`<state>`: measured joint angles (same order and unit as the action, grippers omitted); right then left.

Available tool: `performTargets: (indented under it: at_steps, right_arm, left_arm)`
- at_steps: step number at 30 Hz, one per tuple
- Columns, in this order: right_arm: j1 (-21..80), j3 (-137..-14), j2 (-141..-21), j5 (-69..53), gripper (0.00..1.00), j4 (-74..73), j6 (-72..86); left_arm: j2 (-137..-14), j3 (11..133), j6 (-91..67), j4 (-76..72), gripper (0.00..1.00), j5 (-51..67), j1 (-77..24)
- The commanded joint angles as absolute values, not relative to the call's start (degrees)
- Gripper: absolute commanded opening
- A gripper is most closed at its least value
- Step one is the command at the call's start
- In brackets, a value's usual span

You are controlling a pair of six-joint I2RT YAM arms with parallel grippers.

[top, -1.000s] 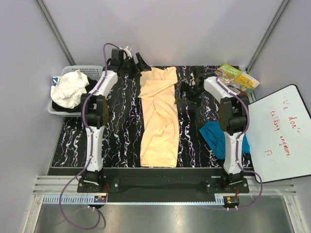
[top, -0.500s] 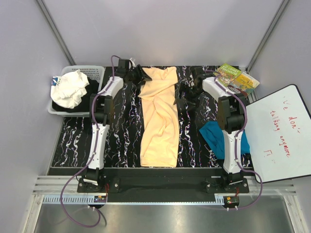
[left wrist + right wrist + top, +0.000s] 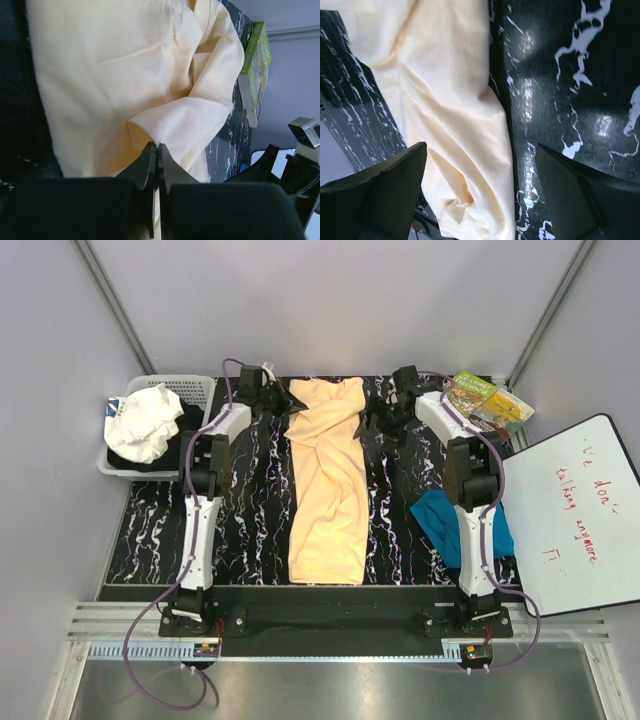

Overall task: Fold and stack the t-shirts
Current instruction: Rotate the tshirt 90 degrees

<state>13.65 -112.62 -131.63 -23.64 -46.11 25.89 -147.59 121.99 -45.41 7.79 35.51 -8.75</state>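
Note:
The pale peach-yellow t-shirt (image 3: 326, 480) lies as a long narrow strip down the middle of the black marbled table (image 3: 250, 490). At its far left corner my left gripper (image 3: 283, 400) is shut, and the left wrist view shows the jaws (image 3: 157, 146) pinching a raised fold of the peach cloth (image 3: 110, 75). My right gripper (image 3: 372, 420) stands open at the shirt's far right edge. In the right wrist view that gripper (image 3: 480, 147) straddles the cloth's edge (image 3: 450, 100) with nothing gripped. The teal-blue t-shirt (image 3: 440, 525) lies crumpled at the right, partly hidden by the right arm.
A white basket (image 3: 190, 383) holding a white crumpled cloth (image 3: 145, 425) stands at the far left. Green and yellow books lie at the far right corner, also in the left wrist view (image 3: 257, 55). A whiteboard (image 3: 575, 515) leans off the table's right side.
My left gripper lowered at the shirt's far left corner and shut on the cloth. My right gripper shifted up and left toward the shirt's far right edge, staying open.

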Motion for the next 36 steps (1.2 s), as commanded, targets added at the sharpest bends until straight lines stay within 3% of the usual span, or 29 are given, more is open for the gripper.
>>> performTargets:
  at_steps: [1, 8, 18, 19, 20, 21, 25, 30, 36]
  right_arm:
    - [13.4, -119.1, -134.3, -24.3, 0.96, -41.1, 27.9]
    - [13.4, -123.1, -138.2, -25.0, 0.95, -37.7, 31.0]
    - [13.4, -124.4, -140.2, -25.7, 0.95, -33.9, 32.9]
    - [13.4, -124.6, -140.3, -25.8, 0.95, -33.8, 33.1]
    - [13.4, -124.8, -140.4, -25.8, 0.95, -33.8, 33.0]
    - [13.4, -125.2, -140.4, -25.8, 0.95, -33.8, 33.0]
    - [13.4, -125.8, -139.4, -25.1, 0.95, -33.4, 32.1]
    - [13.4, -129.5, -139.8, -25.2, 0.94, -33.5, 31.9]
    - [13.6, -128.1, -138.3, -27.7, 0.69, -34.1, 31.4]
  left_arm:
    - [-140.5, 120.6, -47.6, -2.5, 0.0, 36.3, -6.1]
    - [-137.3, 113.9, -51.5, -10.8, 0.0, 35.3, -3.9]
    - [-138.6, 111.2, -53.3, -10.5, 0.0, 33.8, -1.8]
    - [-139.5, 112.1, -53.6, -10.2, 0.05, 35.6, -1.8]
    - [-140.4, 113.2, -54.0, -8.7, 0.17, 36.8, -1.8]
    - [-141.9, 115.6, -54.2, -7.9, 0.6, 38.1, -1.7]
    - [-138.9, 114.1, -50.5, -4.7, 0.99, 38.0, -1.4]
    - [-129.5, 107.9, -44.4, -0.4, 0.99, 37.2, -0.6]
    - [-116.8, 95.1, -38.8, 4.3, 0.99, 41.5, -2.1]
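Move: The left gripper is already shut on the t-shirt's far left edge; the bare table patch to draw it to lies about 7 cm to the left, 2 cm ahead and 1 cm lower, with the basket some 28 cm left and 5 cm back. From the open right gripper, the t-shirt's far right corner is about 11 cm ahead, 4 cm left and 3 cm lower; the books stand roughly 20 cm right and 6 cm ahead. Draw the left gripper, still pinching the t-shirt's edge, about 7 cm left while lifting it 5 cm, then open wide to let go and back off some 5 cm towards the base. Meanwhile send the open right gripper about 9 cm forward and slightly left towards the far right corner, dipping a little, then rising as it tips outward and begins to narrow. ##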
